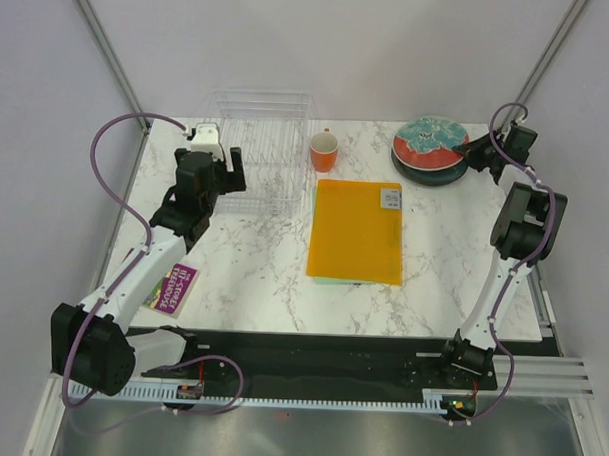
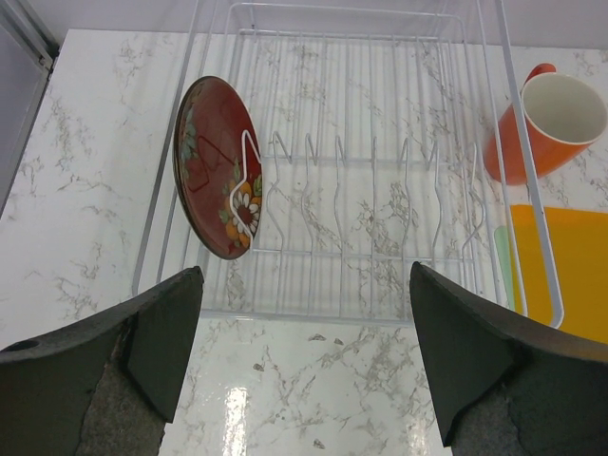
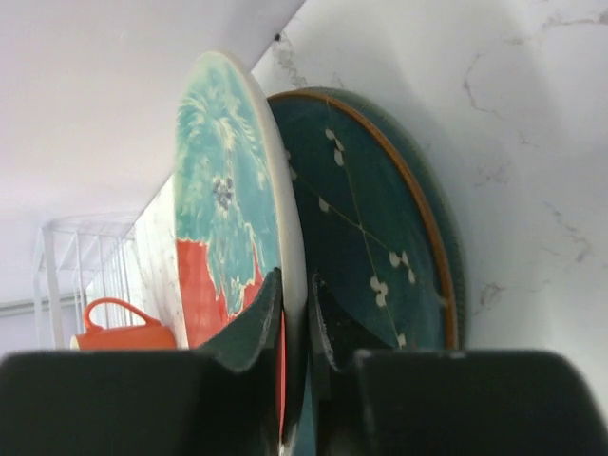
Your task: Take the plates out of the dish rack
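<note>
The dish rack (image 2: pixel 342 190) is a clear wire-slotted box at the table's back left (image 1: pixel 273 122). One dark red plate (image 2: pixel 214 166) with a flower pattern stands on edge in its leftmost slot. My left gripper (image 2: pixel 306 323) hangs open just in front of the rack, nothing between its fingers (image 1: pixel 234 171). At the back right, my right gripper (image 3: pixel 296 313) is shut on the rim of a red and teal plate (image 3: pixel 228 190), which is tilted over a dark teal plate (image 3: pixel 370 247). The top view shows these two plates with the right gripper (image 1: pixel 477 154) at their right edge.
An orange cup (image 1: pixel 324 151) stands just right of the rack, also in the left wrist view (image 2: pixel 546 123). A flat orange-yellow folder (image 1: pixel 356 230) lies mid-table. A purple leaflet (image 1: pixel 172 288) lies near the left arm. The table's back edge runs close behind the plates.
</note>
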Controlling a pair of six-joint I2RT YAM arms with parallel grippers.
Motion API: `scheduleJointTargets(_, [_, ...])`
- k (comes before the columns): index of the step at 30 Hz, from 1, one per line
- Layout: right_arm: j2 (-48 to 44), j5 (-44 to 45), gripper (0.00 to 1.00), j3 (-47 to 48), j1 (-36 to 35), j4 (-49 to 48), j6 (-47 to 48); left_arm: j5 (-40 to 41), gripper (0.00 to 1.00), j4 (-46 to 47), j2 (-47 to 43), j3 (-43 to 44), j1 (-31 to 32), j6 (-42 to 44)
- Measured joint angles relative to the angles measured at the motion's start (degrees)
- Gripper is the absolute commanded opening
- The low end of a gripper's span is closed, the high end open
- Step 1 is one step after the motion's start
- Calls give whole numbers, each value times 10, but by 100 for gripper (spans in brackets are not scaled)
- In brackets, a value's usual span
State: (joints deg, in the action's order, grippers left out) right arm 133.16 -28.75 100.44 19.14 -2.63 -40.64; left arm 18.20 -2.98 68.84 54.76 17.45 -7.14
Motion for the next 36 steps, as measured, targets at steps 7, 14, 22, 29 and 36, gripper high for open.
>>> scheduleJointTargets(7, [5,-18,47,-5,-2,-9,-14,2,95,0,0,0,0,0])
scheduleJointTargets(14, [-8,-16,85,-29,-2,-4,2,0,95,-4,-2,0,0,0])
scheduleJointTargets(22, [-47,16,98,-42,-5,56,61,-1,95,-13,-8,0,0,0])
scheduleJointTargets(29, [-70,75,98,-17,-10,145,131,26,95,-21,1,22,0,16])
scheduleJointTargets(36, [-66,127,98,31,-19,234,179,32,95,-30,9,33,0,25])
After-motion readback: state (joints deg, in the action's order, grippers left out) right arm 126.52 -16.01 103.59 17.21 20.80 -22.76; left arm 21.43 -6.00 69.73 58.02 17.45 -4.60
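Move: The red-and-teal plate is pinched by its raised right edge in the right hand, its middle about 8 cm left, 2 cm ahead and 4 cm below. Straight under it is the stack of dark plates, 8 cm left, 1 cm ahead and 7 cm down from the hand. The orange mug stands some 37 cm left and level with the hand, 4 cm lower. From the left hand the red-and-teal plate is about 57 cm right, 20 cm ahead and 20 cm below. The red-and-teal plate, held tilted over the dark plates, is let go as the right hand dips about 2 cm and its fingers spread from nearly shut to wide open. The hand comes back up as it draws back towards the base, about 5 cm in all, rolling some 20 degrees so its left side drops and tipping the fingers further down; it ends open over the plate's right edge. ##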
